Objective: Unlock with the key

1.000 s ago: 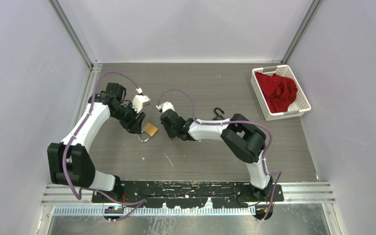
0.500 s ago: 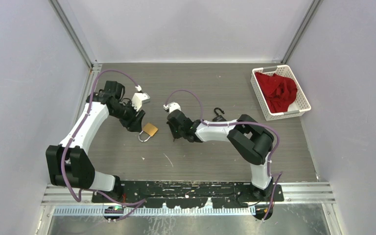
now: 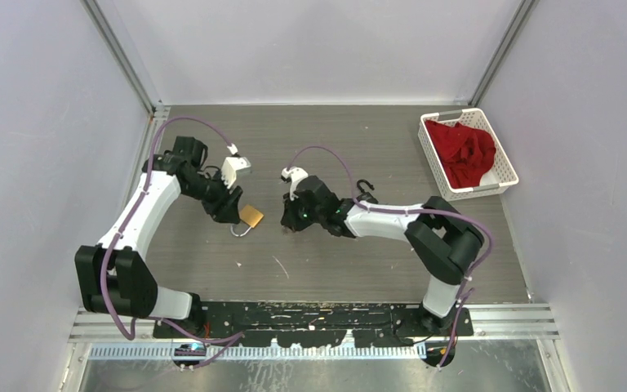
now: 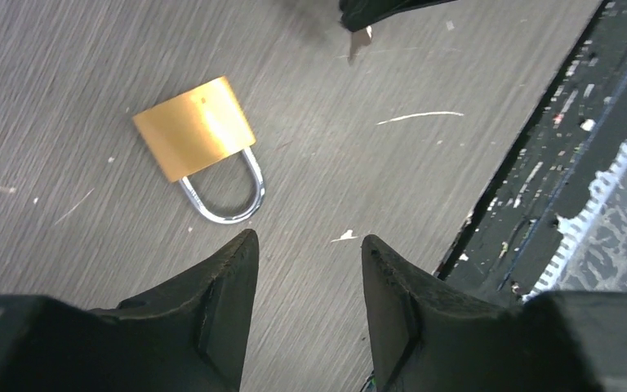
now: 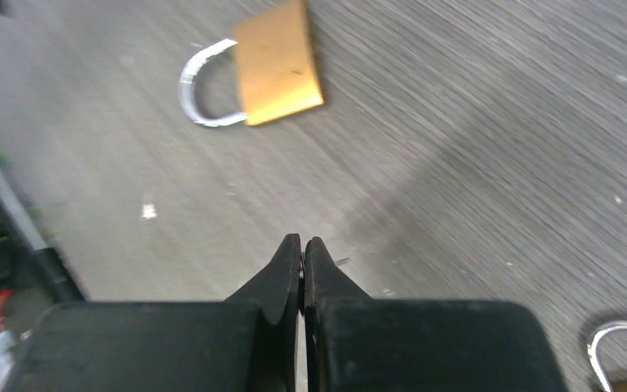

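A brass padlock [image 3: 251,216] with a silver shackle lies flat on the grey table. The left wrist view has the padlock [image 4: 196,129] ahead of my fingers; the right wrist view shows the padlock [image 5: 277,64] at the top. My left gripper [image 3: 230,210] hovers just left of it, and in its own view the left gripper [image 4: 309,238] is open and empty. My right gripper [image 3: 292,222] sits a little to the padlock's right. The right gripper [image 5: 303,239] is shut on the key, a thin sliver between its pads. The key [image 4: 360,41] pokes out as a small metal tip.
A white basket [image 3: 434,159] holding red cloth [image 3: 465,151] stands at the back right. A small dark hook-shaped object [image 3: 365,188] lies behind the right arm. Another silver shackle [image 5: 616,347] shows at the lower right of the right wrist view. Grey walls enclose the table.
My right gripper has closed on the key and shifted slightly right, its elbow swinging outward. The left arm and the padlock have barely moved.
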Controlling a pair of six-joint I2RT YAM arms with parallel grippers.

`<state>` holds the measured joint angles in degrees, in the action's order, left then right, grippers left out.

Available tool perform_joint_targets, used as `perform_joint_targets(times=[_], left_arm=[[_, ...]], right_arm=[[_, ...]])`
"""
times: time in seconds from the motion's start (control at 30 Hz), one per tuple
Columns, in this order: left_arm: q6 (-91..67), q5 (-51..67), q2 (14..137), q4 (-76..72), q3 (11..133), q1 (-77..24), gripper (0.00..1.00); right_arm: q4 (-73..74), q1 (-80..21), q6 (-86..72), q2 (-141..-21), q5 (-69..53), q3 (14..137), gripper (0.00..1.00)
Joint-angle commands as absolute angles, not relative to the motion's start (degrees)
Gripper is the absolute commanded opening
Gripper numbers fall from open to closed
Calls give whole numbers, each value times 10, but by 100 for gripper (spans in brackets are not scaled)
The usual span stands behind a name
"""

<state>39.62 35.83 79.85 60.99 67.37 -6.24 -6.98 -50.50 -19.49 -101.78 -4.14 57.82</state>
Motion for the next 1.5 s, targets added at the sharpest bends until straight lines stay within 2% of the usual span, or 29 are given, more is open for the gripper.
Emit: perform_joint_targets(times=[0.0, 0.13, 0.33, 0.6, 0.93, 1.03, 1.1, 1.4, 1.47], left_arm=[[489, 466, 754, 657, 673, -59, 51], [588, 505, 738, 685, 679, -59, 52], [579, 582, 709, 677, 676, -62, 51], [370, 581, 619, 460, 552, -103, 50], [242, 561, 610, 359, 538, -126, 51], [210, 564, 610, 342, 543, -125, 51], [205, 553, 603, 341, 545, -126, 50], [243, 407, 520, 299, 501, -162, 46], [274, 370, 491, 279, 483, -188, 46]], right_arm=[[-168, -475, -236, -946, -190, 563, 1], [-249, -449, -302, -919, -298, 533, 1], [-372, -443, -399, -907, -391, 517, 1], [-445, -444, -495, -896, -370, 512, 1], [-437, -468, -520, -878, -279, 527, 1], [-422, -476, -525, -872, -243, 527, 1], [-362, -483, -522, -864, -192, 535, 1], [-84, -567, -524, -866, 216, 632, 1], [-50, -578, -554, -889, 249, 660, 1]])
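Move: The bunch of keys is already pinched in the right fingers, just clear of the table; from the left hand it lies about 12 cm to the right, 3 cm ahead and 9 cm lower. The large gold padlock lies some 7 cm ahead of the left hand, about 1 cm to its right and 13 cm below. From the right hand, that padlock is about 13 cm left, 4 ahead and 5 down, and the small gold padlock 11 cm right, 5 ahead and 5 down. The right hand keeps its pinch on the keys and lifts them some 16 cm, bearing slightly left, easing back about 4 cm and then forward again, while its fingers swing up from slanting down to nearly level and then turn clockwise. The left hand, fingers still about half open, rises some 7 cm and shifts as far to the right, drawing back and then partly returning forward, tilting its fingers up towards level so that it closes in on the keys beside the right gripper without yet gripping them. ##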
